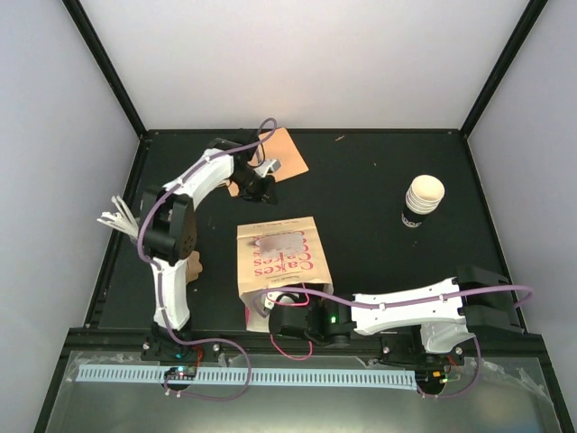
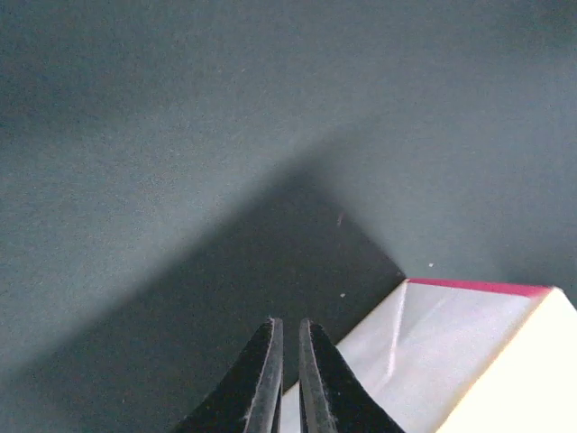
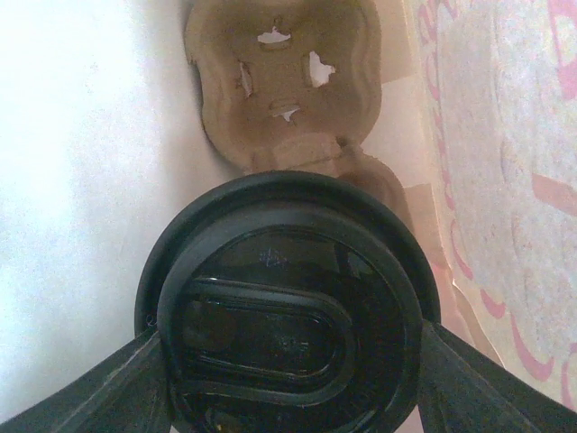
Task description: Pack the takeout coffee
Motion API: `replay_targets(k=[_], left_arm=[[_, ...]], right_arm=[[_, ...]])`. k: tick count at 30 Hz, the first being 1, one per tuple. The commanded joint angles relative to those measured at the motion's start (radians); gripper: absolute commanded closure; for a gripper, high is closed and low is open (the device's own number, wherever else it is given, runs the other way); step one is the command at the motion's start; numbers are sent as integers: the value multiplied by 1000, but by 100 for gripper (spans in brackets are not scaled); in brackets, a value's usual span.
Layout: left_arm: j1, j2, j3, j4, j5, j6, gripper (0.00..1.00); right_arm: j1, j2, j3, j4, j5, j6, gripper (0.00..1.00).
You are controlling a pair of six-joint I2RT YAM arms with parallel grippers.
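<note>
A stack of nested cream-white paper cups with a dark lower part stands alone at the right of the black table. The printed paper bag (image 1: 279, 257) lies on its side mid-table, mouth toward the arms. My right gripper (image 1: 287, 305) reaches into that mouth. In the right wrist view the right gripper (image 3: 288, 361) is shut on a cup, of which only the round black lid (image 3: 288, 307) shows, a finger pressed to each side. My left gripper (image 2: 287, 322) hangs just behind the bag (image 2: 469, 343), shut, a thin slit between its fingers and nothing in it.
A brown moulded pulp carrier (image 3: 279, 90) lies deep inside the bag beyond the lid. A tan flat piece (image 1: 284, 153) sits at the back beside the left arm. Thin white sticks (image 1: 117, 216) lie at the left table edge. Black frame rails border the table.
</note>
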Motion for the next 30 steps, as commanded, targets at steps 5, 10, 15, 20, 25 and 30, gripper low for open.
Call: replay_targets(k=[5,10,15,20,25,30], left_arm=[[-2,155,75,-42,90,29,91],[-9,183,37,-12,138,31,90],[-16,193,4,18,179,17,90],[-21,209,-20,43,212,11,90],[-23,237,-38,54,253,21,90],[-27,250,-57,55,285,37,89]], right_arm=[[-6,-4,-8,20,-15,-9,54],[-8,-5,-9,12,-23,-7,54],[-8,6,-10,9,-25,-6,55],[-8,5,-13,14,-25,-8,55],[-8,7,-17,27,-25,-14,55],[-15,-13,-1,42,-16,-39,55]])
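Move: The Cakes bag lies tipped with its mouth towards the robot. Its middle is about 15 cm back, 4 cm right and 5 cm below the nearly shut left hand, which hovers past the bag's bottom end. The orange flat bag lies some 9 cm ahead and 2 cm left of that hand; the spare cup carrier is about 16 cm back and 18 cm left. From the right hand, holding the black-lidded cup in the mouth, the Cakes bag's middle is roughly 7 cm ahead, 2 cm left, a little lower. Down goes the left hand beyond the Cakes bag's bottom end, about 9 cm in all: quickly at first, nearly pausing midway, then sinking again. It also eases about 3 cm back towards the bag and 3 cm right, its nearly shut fingertips tilting some 15 degrees in towards the bag; contact with it can't be made out. The right hand keeps its grip on the lidded cup inside the mouth, almost still. ##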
